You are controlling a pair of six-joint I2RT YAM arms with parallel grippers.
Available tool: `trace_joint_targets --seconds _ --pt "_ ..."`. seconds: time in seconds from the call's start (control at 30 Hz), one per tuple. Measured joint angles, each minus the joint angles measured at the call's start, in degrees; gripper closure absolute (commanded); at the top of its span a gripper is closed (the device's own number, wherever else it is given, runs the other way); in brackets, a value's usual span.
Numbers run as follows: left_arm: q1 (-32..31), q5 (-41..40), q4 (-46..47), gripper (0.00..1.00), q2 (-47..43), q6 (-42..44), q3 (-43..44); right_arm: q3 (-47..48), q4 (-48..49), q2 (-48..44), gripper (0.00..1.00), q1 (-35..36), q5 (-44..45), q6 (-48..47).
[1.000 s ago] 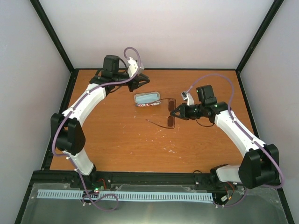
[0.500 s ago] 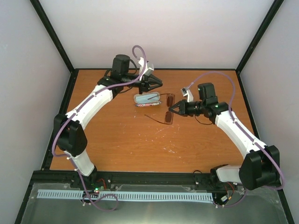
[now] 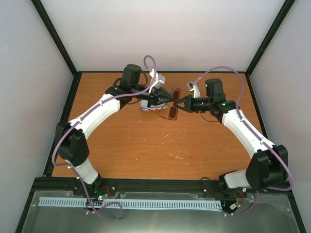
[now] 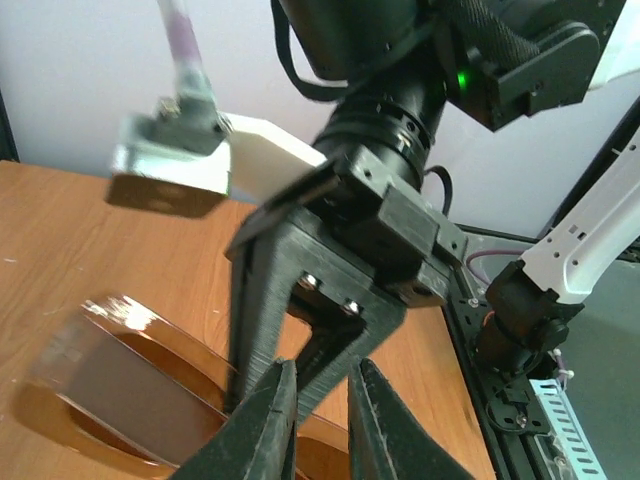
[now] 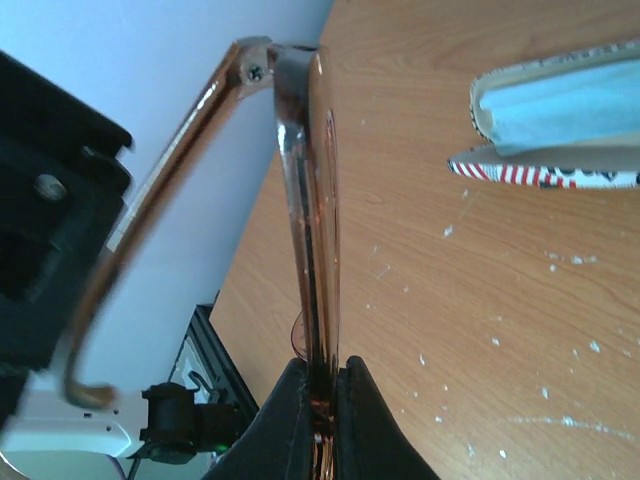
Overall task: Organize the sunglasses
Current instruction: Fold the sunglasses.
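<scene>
My right gripper (image 3: 176, 103) is shut on the sunglasses (image 3: 173, 113) and holds them lifted above the table, just right of the case. In the right wrist view the reddish-brown frame (image 5: 310, 200) stands edge-on, pinched between my fingertips (image 5: 322, 366), with one temple arm (image 5: 160, 190) swung out to the left. My left gripper (image 3: 167, 98) faces the right one tip to tip, almost touching the glasses. In the left wrist view its jaws (image 4: 320, 372) stand a narrow gap apart with nothing visibly pinched. A dark lens (image 4: 110, 385) lies just left of them.
The tan case (image 5: 545, 172) with red-white stripes lies open on the wooden table (image 3: 146, 145), a light blue cloth (image 5: 560, 105) inside it. In the top view the case (image 3: 147, 108) is partly hidden under the left gripper. Black frame rails (image 3: 63, 121) border the table.
The left arm has swung right from the back of the table to meet the glasses. The right gripper has carried the sunglasses up and towards the case. The left jaws have narrowed slightly.
</scene>
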Motion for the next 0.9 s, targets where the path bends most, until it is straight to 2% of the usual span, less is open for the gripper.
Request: trace_joint_targets --seconds 0.4,0.5,0.53,0.57,0.77,0.83,0.9 --pt "-3.1 -1.2 0.3 0.82 -1.1 1.3 -5.0 2.4 12.3 1.2 0.97 -0.3 -6.1 7.2" --pt "-3.1 -2.1 0.5 0.72 -1.7 1.8 -5.0 2.8 11.6 1.2 0.97 -0.6 -6.1 6.8" --pt "-3.1 -2.6 0.4 0.61 -1.9 2.0 -5.0 3.1 10.6 1.1 0.97 -0.6 -5.4 6.3" --pt "-3.1 -3.5 0.5 0.57 -2.2 2.2 -5.0 3.3 9.8 1.0 0.97 -0.6 -4.6 5.7" --pt "-1.7 -13.1 2.2 0.46 -4.3 2.8 -4.4 2.6 5.7 0.6 0.97 -0.9 -1.0 3.5" --pt "-0.3 -16.7 3.7 0.5 -4.3 3.1 -3.3 2.5 4.6 0.4 0.97 -0.9 -0.1 2.6" --pt "1.8 -19.3 4.8 0.65 -4.3 3.2 -2.3 2.4 2.6 0.2 0.97 -0.9 1.9 1.7"
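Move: The sunglasses' raised far temple is practically at the left fingers, its middle about 1 cm ahead and 2 below, level sideways. The frame, held by the right hand, lies 1 cm back, 1 right and 5 below. The open case is some 6 cm ahead, 10 left and 25 below. From the right hand the temple is about 3 cm ahead, 3 left and 4 up. Left presses temple back and down 3 cm, then opens, retreating forward; right, still gripping, rises 5 cm, dips. ##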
